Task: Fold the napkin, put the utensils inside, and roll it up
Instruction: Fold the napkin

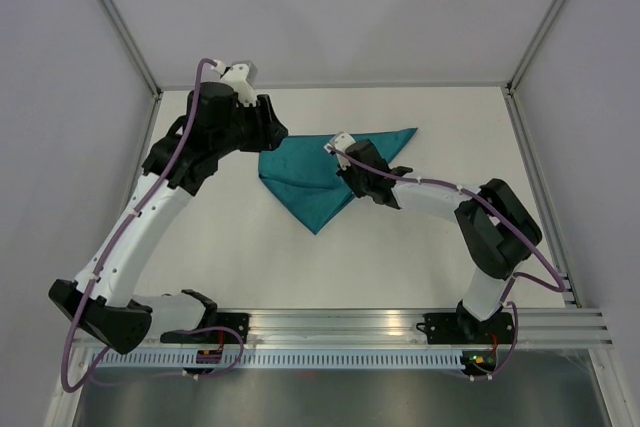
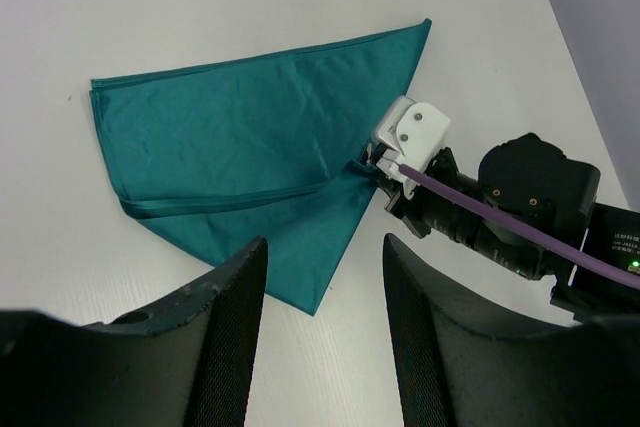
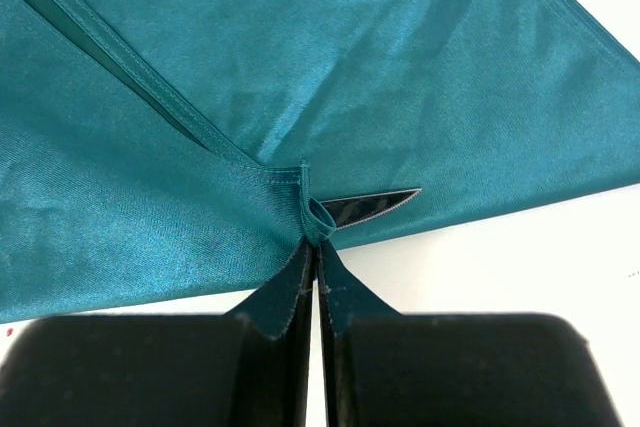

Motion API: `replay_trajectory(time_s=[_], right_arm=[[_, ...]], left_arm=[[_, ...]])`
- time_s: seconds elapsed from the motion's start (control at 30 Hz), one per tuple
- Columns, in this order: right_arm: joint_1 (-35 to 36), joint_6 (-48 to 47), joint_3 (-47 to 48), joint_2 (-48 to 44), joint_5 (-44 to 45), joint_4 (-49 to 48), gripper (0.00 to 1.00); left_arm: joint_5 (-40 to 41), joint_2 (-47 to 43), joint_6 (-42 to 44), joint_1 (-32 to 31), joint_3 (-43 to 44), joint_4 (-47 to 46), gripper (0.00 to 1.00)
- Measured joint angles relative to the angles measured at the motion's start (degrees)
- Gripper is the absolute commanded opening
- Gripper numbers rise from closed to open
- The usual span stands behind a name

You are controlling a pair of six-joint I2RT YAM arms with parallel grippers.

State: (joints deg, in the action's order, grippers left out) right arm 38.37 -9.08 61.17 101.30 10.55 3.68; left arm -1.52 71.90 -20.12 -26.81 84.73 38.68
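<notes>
The teal napkin (image 1: pixel 315 175) lies folded into a rough triangle at the middle of the white table, one corner pointing toward the arms. My right gripper (image 1: pixel 340 152) is shut on the napkin's hemmed edge (image 3: pixel 317 219), pinching a small loop of cloth at its fingertips, with the cloth (image 3: pixel 250 77) spread beyond them. In the left wrist view the napkin (image 2: pixel 240 137) lies flat with the right gripper (image 2: pixel 372 159) clamped on its right edge. My left gripper (image 2: pixel 325 247) hangs open high above the napkin's left end at the back, holding nothing. No utensils are in view.
The white table (image 1: pixel 400 267) is bounded by grey walls left, right and behind. An aluminium rail (image 1: pixel 350 332) carries both arm bases at the near edge. The right arm's black forearm and purple cable (image 2: pixel 520 217) lie just right of the napkin.
</notes>
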Motion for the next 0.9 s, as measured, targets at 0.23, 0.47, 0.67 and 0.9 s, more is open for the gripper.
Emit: replay_trajectory(time_s=[0.23,0.47,0.67,0.9], right_arm=[[-1.84,0.96,-0.07,0.0,-0.76,0.0,0.09],[-3.28,2.23,-0.09,0.0,-2.36,0.28,0.32],[-4.26,3.15,-0.02,0.0,-3.26,2.03,0.55],[-8.35,3.63,3.43,0.22,-4.7,5.9,0.62]], left_arm=[[-1.7,0.85,0.0,0.0,-2.43,-2.08,0.55],[-3.41,2.34,-0.02,0.0,-4.63,-3.26,0.55],[-4.68,3.26,0.0,0.0,-6.86,-4.72,0.55],[-6.1,4.79,-0.04,0.0,-10.25,-7.52,0.54]])
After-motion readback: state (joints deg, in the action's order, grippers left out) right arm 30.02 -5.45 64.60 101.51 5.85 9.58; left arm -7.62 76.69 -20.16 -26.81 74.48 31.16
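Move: The napkin corner now being folded over is still pinched in the right fingertips; its resting place on the slanted right edge is about 1 cm ahead, 1 cm right and 1 cm below. The knife's bare tip pokes out roughly 4 cm ahead and 3 cm right, and the napkin's far right corner is some 16 cm ahead and 14 cm right. From the left hand, the pinched corner lies about 5 cm ahead, 16 cm right and 27 cm below. The pinched corner is eased a centimetre or so right and slightly forward along the cloth, then the right fingers open wide and let go of it. The right hand draws off to the right, ending about 5 cm from its start after a last short push forward. Meanwhile the left hand, empty and partly open, sinks some 8 cm towards the napkin, drifting a little right as its fingers tip down. ##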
